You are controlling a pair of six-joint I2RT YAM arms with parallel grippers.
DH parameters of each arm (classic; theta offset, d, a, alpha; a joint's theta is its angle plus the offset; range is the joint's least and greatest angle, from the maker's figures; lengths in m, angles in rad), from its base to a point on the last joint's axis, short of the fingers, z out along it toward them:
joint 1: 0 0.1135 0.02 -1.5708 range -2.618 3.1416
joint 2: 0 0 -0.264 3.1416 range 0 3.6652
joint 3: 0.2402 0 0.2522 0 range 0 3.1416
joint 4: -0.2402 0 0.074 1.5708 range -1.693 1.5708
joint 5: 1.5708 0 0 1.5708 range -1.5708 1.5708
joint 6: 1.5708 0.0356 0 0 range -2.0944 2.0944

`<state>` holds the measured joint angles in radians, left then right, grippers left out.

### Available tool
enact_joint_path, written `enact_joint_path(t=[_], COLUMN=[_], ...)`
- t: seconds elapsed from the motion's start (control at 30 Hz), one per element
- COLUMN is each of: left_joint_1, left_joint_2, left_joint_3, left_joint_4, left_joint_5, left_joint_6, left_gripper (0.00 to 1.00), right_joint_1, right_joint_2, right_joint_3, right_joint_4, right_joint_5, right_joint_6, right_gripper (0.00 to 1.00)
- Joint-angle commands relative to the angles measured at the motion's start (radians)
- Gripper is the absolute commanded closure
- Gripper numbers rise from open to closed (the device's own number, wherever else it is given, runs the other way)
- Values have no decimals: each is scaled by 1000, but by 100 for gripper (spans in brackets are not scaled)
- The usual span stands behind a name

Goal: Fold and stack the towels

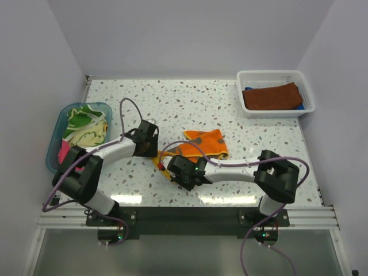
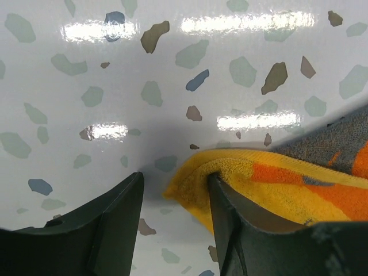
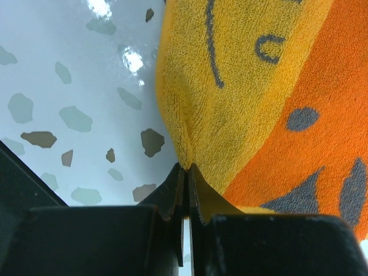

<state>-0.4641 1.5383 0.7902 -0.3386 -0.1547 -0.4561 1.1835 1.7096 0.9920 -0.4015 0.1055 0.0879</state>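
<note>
An orange towel with grey blotches and a yellow border (image 1: 206, 142) lies on the table's middle. My right gripper (image 1: 168, 170) is shut on its near-left yellow edge; in the right wrist view the hem (image 3: 190, 149) is pinched at the tips of the closed gripper (image 3: 187, 168). My left gripper (image 1: 153, 154) stands open just left of it. In the left wrist view a yellow towel corner (image 2: 195, 178) lies between the spread fingers of that gripper (image 2: 176, 178), resting against the right finger (image 2: 230, 230). A rust brown towel (image 1: 271, 98) lies over a blue one (image 1: 299, 106).
The white mesh basket (image 1: 276, 75) holding those two towels stands at the back right. A teal tub (image 1: 57, 129) at the left edge holds a green and yellow towel (image 1: 83, 127) and a pink one (image 1: 64, 155). Cables loop above both arms.
</note>
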Motion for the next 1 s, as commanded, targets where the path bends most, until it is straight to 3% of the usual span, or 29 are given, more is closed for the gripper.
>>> enact_joint_path(t=[0.0,0.3,0.4,0.43,0.5,0.77,0.97], left_joint_1=[-28,-137,-166,-169,-171,-168,-128], left_joint_2=[62,91,123,128,132,-4,-104], left_joint_3=[10,-11,-40,-48,-63,65,365], left_joint_4=[-85,-148,-125,-119,-114,-242,-346], left_joint_5=[-75,-69,-37,-31,-32,-86,-111], left_joint_6=[-52,-180,-226,-243,-254,-251,-213], left_gripper=[46,59,74,86,99,100,100], right_joint_1=[-4,-2,-2,-2,-2,-25,-156], right_joint_2=[-68,-117,-119,-120,-131,-195,-304], right_joint_3=[-18,-30,-27,-27,-27,8,128], right_joint_4=[-56,-77,-68,-66,-63,-114,-195], right_joint_5=[-9,7,3,3,13,94,146], right_joint_6=[-11,-7,1,0,1,-13,-45], right_gripper=[100,100,100,100,100,100,100])
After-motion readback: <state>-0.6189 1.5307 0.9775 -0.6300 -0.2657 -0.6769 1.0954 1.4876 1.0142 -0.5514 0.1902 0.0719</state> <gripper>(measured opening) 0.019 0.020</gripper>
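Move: The towel's loose yellow corner lies between the left hand's open fingers, by the right-hand one: about 2 cm to this hand's right, 1 cm back and 1 cm below. The towel's orange spread part centres some 17 cm right of the left hand and 4 cm ahead, and the teal bin about 24 cm left and 6 cm ahead. From the right hand, already pinching the towel's near edge, the yellow corner is roughly 8 cm ahead and 5 cm left, and the orange part 12 cm ahead and 10 cm right. Left hand shifts 3 cm right, pinches the yellow corner; both hands lift, the still-gripping right about 7 cm. ##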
